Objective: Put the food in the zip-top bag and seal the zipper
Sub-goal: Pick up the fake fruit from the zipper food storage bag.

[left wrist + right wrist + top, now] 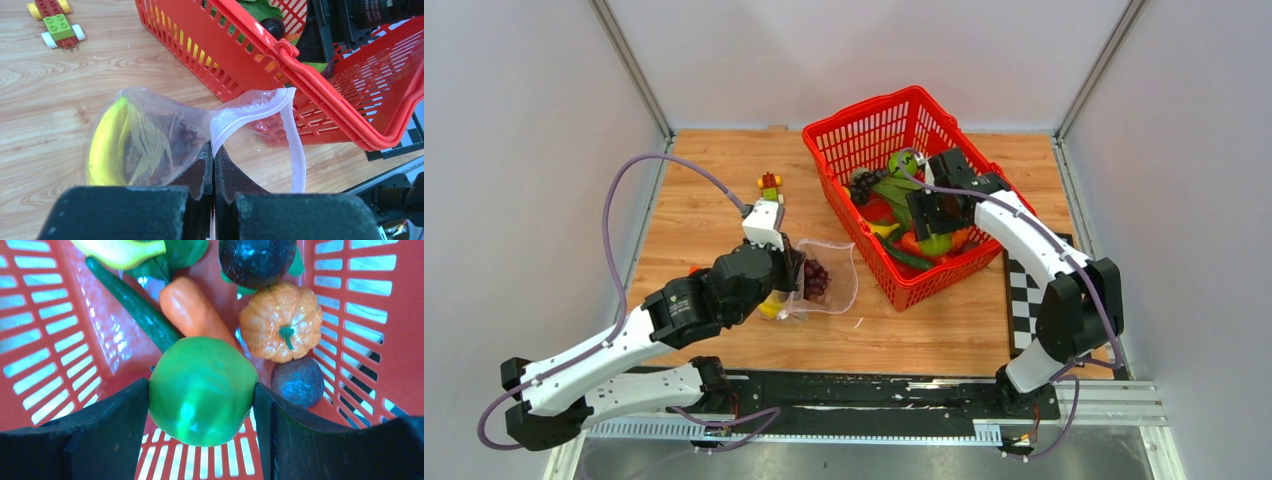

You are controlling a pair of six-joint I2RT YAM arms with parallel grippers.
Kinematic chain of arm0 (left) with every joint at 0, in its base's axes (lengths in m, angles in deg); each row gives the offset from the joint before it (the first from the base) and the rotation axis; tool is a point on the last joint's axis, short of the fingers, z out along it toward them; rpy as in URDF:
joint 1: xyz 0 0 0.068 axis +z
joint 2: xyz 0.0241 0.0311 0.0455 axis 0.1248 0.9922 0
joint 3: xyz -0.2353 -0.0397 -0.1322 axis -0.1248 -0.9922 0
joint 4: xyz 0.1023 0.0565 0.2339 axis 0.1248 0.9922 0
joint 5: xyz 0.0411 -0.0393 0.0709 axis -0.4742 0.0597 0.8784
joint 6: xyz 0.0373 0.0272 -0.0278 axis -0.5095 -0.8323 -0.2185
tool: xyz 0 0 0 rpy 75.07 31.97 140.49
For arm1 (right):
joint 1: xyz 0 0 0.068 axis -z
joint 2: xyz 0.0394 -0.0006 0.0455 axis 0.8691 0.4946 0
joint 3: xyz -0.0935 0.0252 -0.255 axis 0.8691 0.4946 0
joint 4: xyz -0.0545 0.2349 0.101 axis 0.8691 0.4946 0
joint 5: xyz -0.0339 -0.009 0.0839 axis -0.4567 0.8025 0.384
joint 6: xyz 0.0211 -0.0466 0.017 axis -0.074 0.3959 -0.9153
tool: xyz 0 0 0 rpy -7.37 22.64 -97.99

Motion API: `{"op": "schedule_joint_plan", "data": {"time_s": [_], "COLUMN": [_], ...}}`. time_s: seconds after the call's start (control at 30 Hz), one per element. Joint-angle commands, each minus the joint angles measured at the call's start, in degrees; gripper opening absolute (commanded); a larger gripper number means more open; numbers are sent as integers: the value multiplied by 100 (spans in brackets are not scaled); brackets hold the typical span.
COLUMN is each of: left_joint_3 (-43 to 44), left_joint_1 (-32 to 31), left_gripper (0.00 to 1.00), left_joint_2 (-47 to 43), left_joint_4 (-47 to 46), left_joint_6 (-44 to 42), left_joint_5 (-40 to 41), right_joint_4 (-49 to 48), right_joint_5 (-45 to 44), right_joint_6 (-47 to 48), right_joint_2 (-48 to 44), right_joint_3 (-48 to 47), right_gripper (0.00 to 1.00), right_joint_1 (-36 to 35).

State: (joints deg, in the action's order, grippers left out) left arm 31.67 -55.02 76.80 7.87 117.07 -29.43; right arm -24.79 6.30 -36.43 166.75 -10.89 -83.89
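Observation:
The clear zip-top bag point(836, 272) lies on the wooden table left of the basket, its mouth gaping toward the basket. A yellow banana point(105, 145) and dark purple grapes point(816, 278) are inside it. My left gripper point(214, 150) is shut on the bag's mouth edge, pinching the pale zipper point(296, 145) strip. My right gripper point(202, 400) is down inside the red basket point(854, 108), its jaws pressed on both sides of a round green fruit point(202, 390). More food lies beyond it: an orange carrot point(192, 310), a green cucumber point(135, 305) and a small orange pumpkin point(281, 320).
A small red, yellow and green toy block figure point(770, 185) stands on the table behind the bag. The basket's near wall point(320, 85) rises right beside the bag's mouth. A checkered board point(1024, 290) lies at the table's right edge. White walls enclose the table.

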Motion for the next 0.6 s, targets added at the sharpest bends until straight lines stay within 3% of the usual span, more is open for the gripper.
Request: {"op": "schedule_joint_plan", "data": {"time_s": [0.0, 0.1, 0.23, 0.57], "left_joint_3": [-5, -22, -26, -67], "left_joint_1": [17, 15, 19, 14], "left_gripper": [0, 0, 0, 0], "left_joint_2": [41, 81, 91, 47], "left_joint_4": [-223, -268, -247, -279], "left_joint_6": [-77, -73, -80, -93], "left_joint_5": [-51, -121, -196, -151], "right_joint_4": [-1074, -1664, -1346, -1007], "right_joint_5": [-409, -663, -482, -463], "right_joint_6": [-372, -424, -413, -269], "right_joint_2": [-49, 193, 860, 1139], "right_joint_3": [339, 468, 168, 295], "right_gripper": [38, 39, 43, 69], "right_joint_1": [44, 41, 41, 50]}}
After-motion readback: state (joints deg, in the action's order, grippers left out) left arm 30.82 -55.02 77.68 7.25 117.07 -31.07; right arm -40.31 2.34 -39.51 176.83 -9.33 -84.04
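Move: The right hand already has the green fruit between its fingers, inside the red basket. The dark eggplant it moves towards lies about 8 cm ahead, 2 cm to its right and 6 cm below. The pumpkin sits about 4 cm ahead and 5 cm right, the carrot 1 cm ahead and 2 cm left, both some 6 to 7 cm down. From the left hand the eggplant is roughly 20 cm ahead, 27 cm right and 18 cm below. Still pinched between the right fingers, the green fruit is carried forward and down inside the basket, over where the carrot lay and in beside the eggplant. The hand goes about 5.5 cm out and 5 cm lower, edging slightly left late on, while the wrist swings the fingertips a few degrees outward and the grip stays unchanged. ##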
